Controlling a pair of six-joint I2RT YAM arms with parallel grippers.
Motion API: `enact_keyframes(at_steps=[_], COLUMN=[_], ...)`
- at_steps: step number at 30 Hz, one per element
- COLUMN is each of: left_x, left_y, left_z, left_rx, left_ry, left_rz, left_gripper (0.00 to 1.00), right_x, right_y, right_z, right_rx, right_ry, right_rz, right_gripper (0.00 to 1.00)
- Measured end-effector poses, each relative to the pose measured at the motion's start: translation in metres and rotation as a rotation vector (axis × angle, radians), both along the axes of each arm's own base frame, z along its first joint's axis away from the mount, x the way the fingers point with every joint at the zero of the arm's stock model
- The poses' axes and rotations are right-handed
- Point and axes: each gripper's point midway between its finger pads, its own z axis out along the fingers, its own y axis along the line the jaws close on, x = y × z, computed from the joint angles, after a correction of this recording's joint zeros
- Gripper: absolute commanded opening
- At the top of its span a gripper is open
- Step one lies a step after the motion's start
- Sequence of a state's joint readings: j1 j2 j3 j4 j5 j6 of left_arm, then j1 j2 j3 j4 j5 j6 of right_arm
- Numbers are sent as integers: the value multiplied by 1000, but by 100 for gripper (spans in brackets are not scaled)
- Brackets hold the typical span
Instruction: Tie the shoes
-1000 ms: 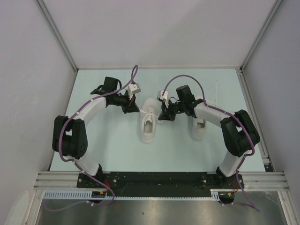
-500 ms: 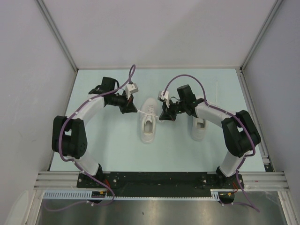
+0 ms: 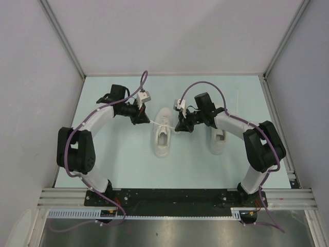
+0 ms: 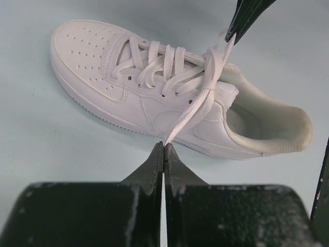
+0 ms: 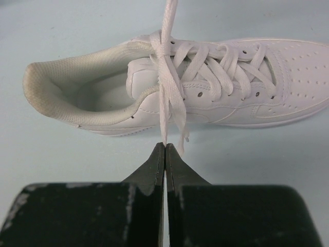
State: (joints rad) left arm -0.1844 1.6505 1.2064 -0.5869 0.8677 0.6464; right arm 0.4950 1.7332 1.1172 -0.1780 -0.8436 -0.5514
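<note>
Two white shoes lie on the pale blue table. The middle shoe (image 3: 163, 138) (image 4: 128, 87) (image 5: 241, 98) lies between my grippers, and the other shoe (image 3: 218, 140) sits partly under my right arm. My left gripper (image 3: 147, 121) (image 4: 164, 146) is shut on a lace strand (image 4: 193, 110) that runs taut to a crossing over the tongue. On the opposite side, my right gripper (image 3: 178, 127) (image 5: 165, 146) is shut on the other strand (image 5: 164, 110), also taut. A loose lace tip (image 5: 183, 135) dangles beside it. The right gripper's dark fingers (image 4: 245, 15) show at the top of the left wrist view.
Grey walls with metal rails (image 3: 64, 43) enclose the table on three sides. A thin white line (image 3: 237, 103) lies on the table beyond the right arm. Both arm bases sit on the black bar (image 3: 169, 195) at the near edge.
The left gripper has drawn slightly outward to the left with its lace strand. The right gripper has shifted only a little. Both stay shut.
</note>
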Motion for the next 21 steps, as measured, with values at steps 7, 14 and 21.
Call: enact_keyframes(at_steps=[7, 14, 21], left_x=[-1, 11, 65], left_y=[-11, -16, -2], left_z=[7, 50, 169], left_rx=[-37, -81, -167], left_ry=[-3, -83, -250], left_rz=[-12, 77, 271], left_gripper=[43, 99, 99], right_x=[5, 15, 74], right_y=[3, 0, -28], right_z=[5, 51, 163], right_rx=[20, 91, 269], right_ry=[43, 81, -7], right_rz=[-58, -179, -405], right_gripper=[52, 79, 98])
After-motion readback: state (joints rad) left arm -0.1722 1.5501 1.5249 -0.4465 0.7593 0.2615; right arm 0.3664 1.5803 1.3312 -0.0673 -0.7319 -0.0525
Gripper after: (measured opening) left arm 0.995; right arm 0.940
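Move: Each hand grips a strand of lace on either side of the shoe's knot. From the left hand, the knot lies about 9 cm to the right, 2 cm back and 3 cm lower, with the toe roughly 8 cm right and 7 cm ahead. From the right hand, the knot is some 7 cm left, 2 cm forward and about level, and the other shoe stands about 25 cm to the right, straight across and lower. Both hands let go of the lace strands: the shut fingers spread to nearly wide open, the left hand easing a good centimetre right towards the knot as it does so. Both then lift quickly, up some 16 cm and forward about 7, away over the toe side of the shoe, the left wrist turning counter-clockwise and the right clockwise by roughly 20 degrees. ##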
